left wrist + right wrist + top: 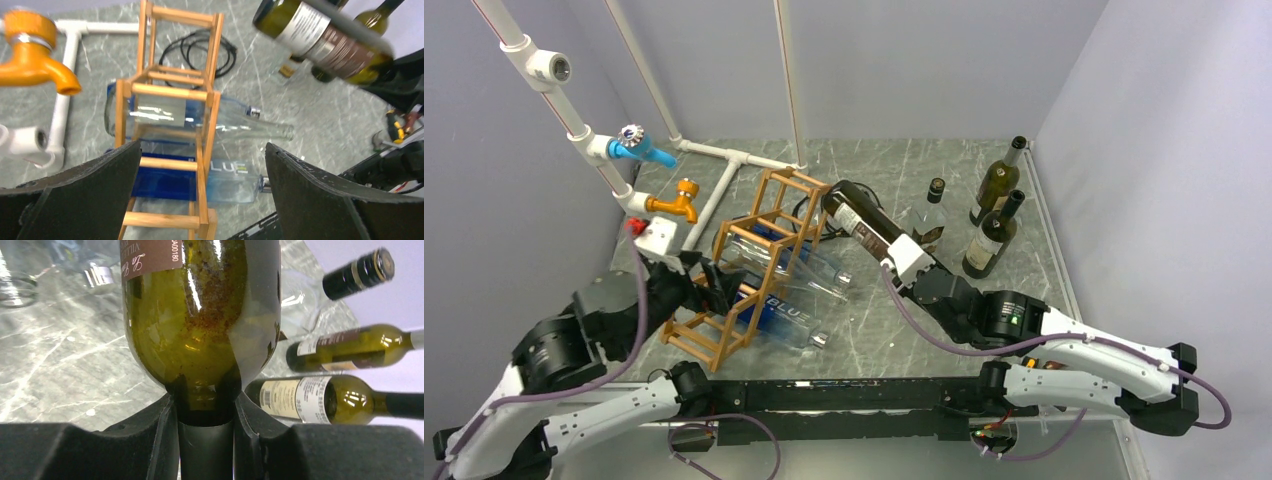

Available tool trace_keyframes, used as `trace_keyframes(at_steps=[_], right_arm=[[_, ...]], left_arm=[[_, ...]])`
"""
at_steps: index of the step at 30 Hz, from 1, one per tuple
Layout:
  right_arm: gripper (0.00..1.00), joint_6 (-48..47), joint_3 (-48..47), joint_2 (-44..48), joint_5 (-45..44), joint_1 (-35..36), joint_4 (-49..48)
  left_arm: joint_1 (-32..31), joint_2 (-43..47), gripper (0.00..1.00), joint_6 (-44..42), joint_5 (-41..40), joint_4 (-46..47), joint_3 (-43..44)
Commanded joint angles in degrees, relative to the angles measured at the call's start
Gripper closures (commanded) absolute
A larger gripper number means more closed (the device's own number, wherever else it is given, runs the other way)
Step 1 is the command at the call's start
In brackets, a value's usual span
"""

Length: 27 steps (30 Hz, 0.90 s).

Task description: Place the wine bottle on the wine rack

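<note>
The wine rack [759, 265], an orange-brown stick lattice, stands left of centre; it also fills the left wrist view [172, 92]. My right gripper [904, 258] is shut on the neck of a dark green wine bottle [864, 222] with a brown label. It holds the bottle tilted in the air, base toward the rack's top cell and just right of it. In the right wrist view the gripper [205, 415] clamps the bottle [200, 315] at its neck. My left gripper [714, 285] is open at the rack's near left side, and its fingers [75, 190] are in the air, clear of the cells.
A clear bottle [769, 250] and a blue-labelled clear bottle [779, 315] lie in the rack's lower cells. Two green bottles [999, 180] [992, 235] and a small clear one [931, 218] stand at the back right. White pipes with a blue tap [639, 148] and an orange tap [679, 203] run along the left. A black cable [809, 212] lies behind the rack.
</note>
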<state>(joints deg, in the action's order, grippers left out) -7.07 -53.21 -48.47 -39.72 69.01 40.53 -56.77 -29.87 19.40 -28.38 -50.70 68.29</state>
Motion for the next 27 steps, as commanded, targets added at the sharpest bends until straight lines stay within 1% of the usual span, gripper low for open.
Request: trace_keyframes(at_steps=[1, 4, 7, 9, 11, 13, 15, 17, 19, 21, 22, 23, 27], right_arm=[[1.00, 6.3, 0.9, 3.1, -6.5, -0.8, -7.0], [1.00, 5.9, 1.6, 1.9, -3.8, -1.3, -8.0], [1.00, 4.8, 2.0, 0.3, -1.6, -1.6, -9.7], [1.00, 4.7, 2.1, -0.6, -0.6, -2.0, -10.7], [1.00, 4.6, 2.1, -1.4, 1.1, -2.8, -11.2], [1.00, 5.0, 1.7, -2.3, 2.4, -3.9, -11.0], [1.00, 5.8, 0.9, -3.3, 3.6, -5.6, -9.7], [1.00, 6.1, 0.4, -4.2, 5.5, -7.6, -8.6], [1.00, 6.0, 0.0, -4.6, 8.4, -9.7, -8.1], [1.00, 5.8, -0.1, -5.0, 11.3, -11.4, -8.0], [1.00, 5.7, -0.1, -5.2, 12.3, -11.9, -8.2], [1.00, 5.4, -0.1, -5.5, 13.4, -12.3, -8.2], [1.00, 4.9, -0.4, -7.2, 14.9, -13.0, -7.6]], left_arm=[[0.0, -0.8, 0.00, 3.5, -0.2, 1.3, -4.3], [0.0, -2.2, 0.00, 4.1, -0.2, 2.0, -5.9], [0.0, -5.7, 0.01, 3.7, -1.0, 1.5, -4.9], [0.1, -9.6, 0.11, 2.7, -1.7, 0.1, -3.3], [0.6, -14.8, 0.17, 2.1, -1.9, -2.6, -0.5], [2.5, -19.4, 0.25, 0.7, 1.0, -3.7, 1.5], [5.9, -22.7, 0.33, -0.5, 6.0, -3.5, 2.5], [9.3, -24.5, 0.38, -1.7, 10.2, -2.1, 1.9], [11.6, -25.5, 0.39, -2.9, 12.7, -0.6, 1.1], [12.7, -26.6, 0.37, -5.3, 14.1, 1.6, 1.2], [13.0, -27.4, 0.35, -6.5, 13.2, 1.8, 1.9], [13.2, -28.3, 0.35, -7.3, 12.3, 1.0, 3.2], [13.7, -31.3, 0.42, -9.8, 12.9, -0.5, 5.5]])
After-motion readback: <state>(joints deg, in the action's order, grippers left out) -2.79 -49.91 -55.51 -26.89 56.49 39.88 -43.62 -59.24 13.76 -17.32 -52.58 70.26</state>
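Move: Sitting ahead of and below the open left hand, the wine rack has its middle about 9 cm forward, 2 cm right and 17 cm down; in it the clear bottle lies some 12 cm ahead and 6 cm right, the lower blue bottle 4 cm ahead and 3 cm right. For the right hand, already gripping the wine bottle's neck, the rack's middle is about 5 cm ahead and 20 cm left, 6 cm lower; a black-capped clear bottle stands 16 cm ahead, 7 cm right. Dropping first, the left hand then swings forward and right over the rack's middle, about 10 cm down and 7 cm forward in all, tipping and rolling some 30 degrees to face the rails while its fingers narrow to a little over half open. Meanwhile the right hand keeps its hold on the wine bottle's neck, sinks about 6 cm beside the rack and tips its fingers downward. ##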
